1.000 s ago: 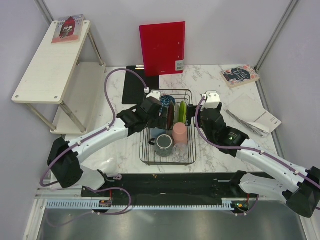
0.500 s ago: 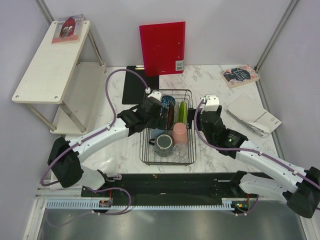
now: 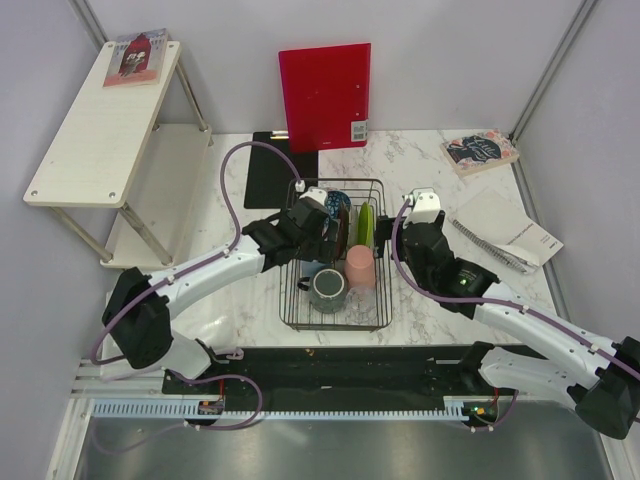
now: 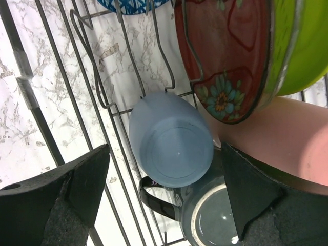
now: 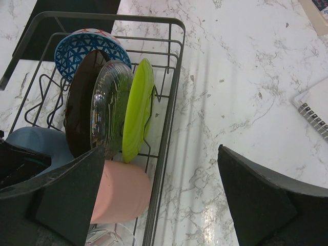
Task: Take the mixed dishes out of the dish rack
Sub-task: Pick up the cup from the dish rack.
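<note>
The dish rack holds the mixed dishes. Standing on edge at the back are a blue patterned bowl, a dark red plate, a clear glass plate and a lime-green dish. In front lie a light blue cup, a dark grey mug, a pink cup and a clear glass. My left gripper hangs open inside the rack, its fingers either side of the light blue cup and apart from it. My right gripper is open, straddling the rack's right rim beside the pink cup.
A black mat and an upright red folder lie behind the rack. A book and a spiral notebook sit at the right. A white shelf stands at the left.
The left arm has edged a little lower over the rack. The right gripper has stayed at the rack's right rim. Both stay open; no dish has moved.
</note>
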Controlling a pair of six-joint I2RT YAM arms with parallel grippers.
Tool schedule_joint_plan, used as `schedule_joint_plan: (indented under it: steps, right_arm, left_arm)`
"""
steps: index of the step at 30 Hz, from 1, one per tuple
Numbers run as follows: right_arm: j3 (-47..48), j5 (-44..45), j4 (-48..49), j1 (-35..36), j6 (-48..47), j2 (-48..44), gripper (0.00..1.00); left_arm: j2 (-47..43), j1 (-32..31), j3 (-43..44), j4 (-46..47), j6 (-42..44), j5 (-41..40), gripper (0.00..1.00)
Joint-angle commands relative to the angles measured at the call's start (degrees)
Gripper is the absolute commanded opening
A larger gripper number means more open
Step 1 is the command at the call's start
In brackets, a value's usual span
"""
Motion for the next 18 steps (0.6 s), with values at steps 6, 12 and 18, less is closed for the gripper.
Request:
schedule_joint_plan:
  steps: [6, 12, 18]
  right_arm:
    - [-0.1, -0.3, 1.5, 0.1, -0.2, 0.0, 0.98]
    - [-0.3, 0.1, 1.4, 0.0, -0.2, -0.1, 0.98]
    - [-0.2, 0.0, 1.2, 0.0, -0.1, -0.3, 0.98]
  left_arm:
    - [2.7, -0.2, -1.4, 3.0, -0.3, -1.7, 0.84]
    - [1.0, -0.1, -1.8, 4.1, 0.2, -3.2, 0.58]
    - [-3.5, -0.1, -1.9, 3.5, 1.4, -3.8, 0.15]
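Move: The upturned blue cup is almost straight below the left hand, between its open fingers, its middle about 5 cm down and 1 cm ahead. The grey mug is some 7 cm back and 2 cm right of the hand, and the pink cup some 9 cm right and 1 cm back; the red plate is about 6 cm ahead and 5 cm right. From the right hand the blue cup lies about 20 cm left, level with it fore and aft, and 12 cm lower. The left hand's two finger pads come to grip the blue cup by opposite sides near its upturned base. The open hand first sinks about 2.5 cm over the cup, then closes by roughly a quarter of its range until the fingers stop on the cup's walls, and eases up about half a centimetre with hardly any wrist turn. ##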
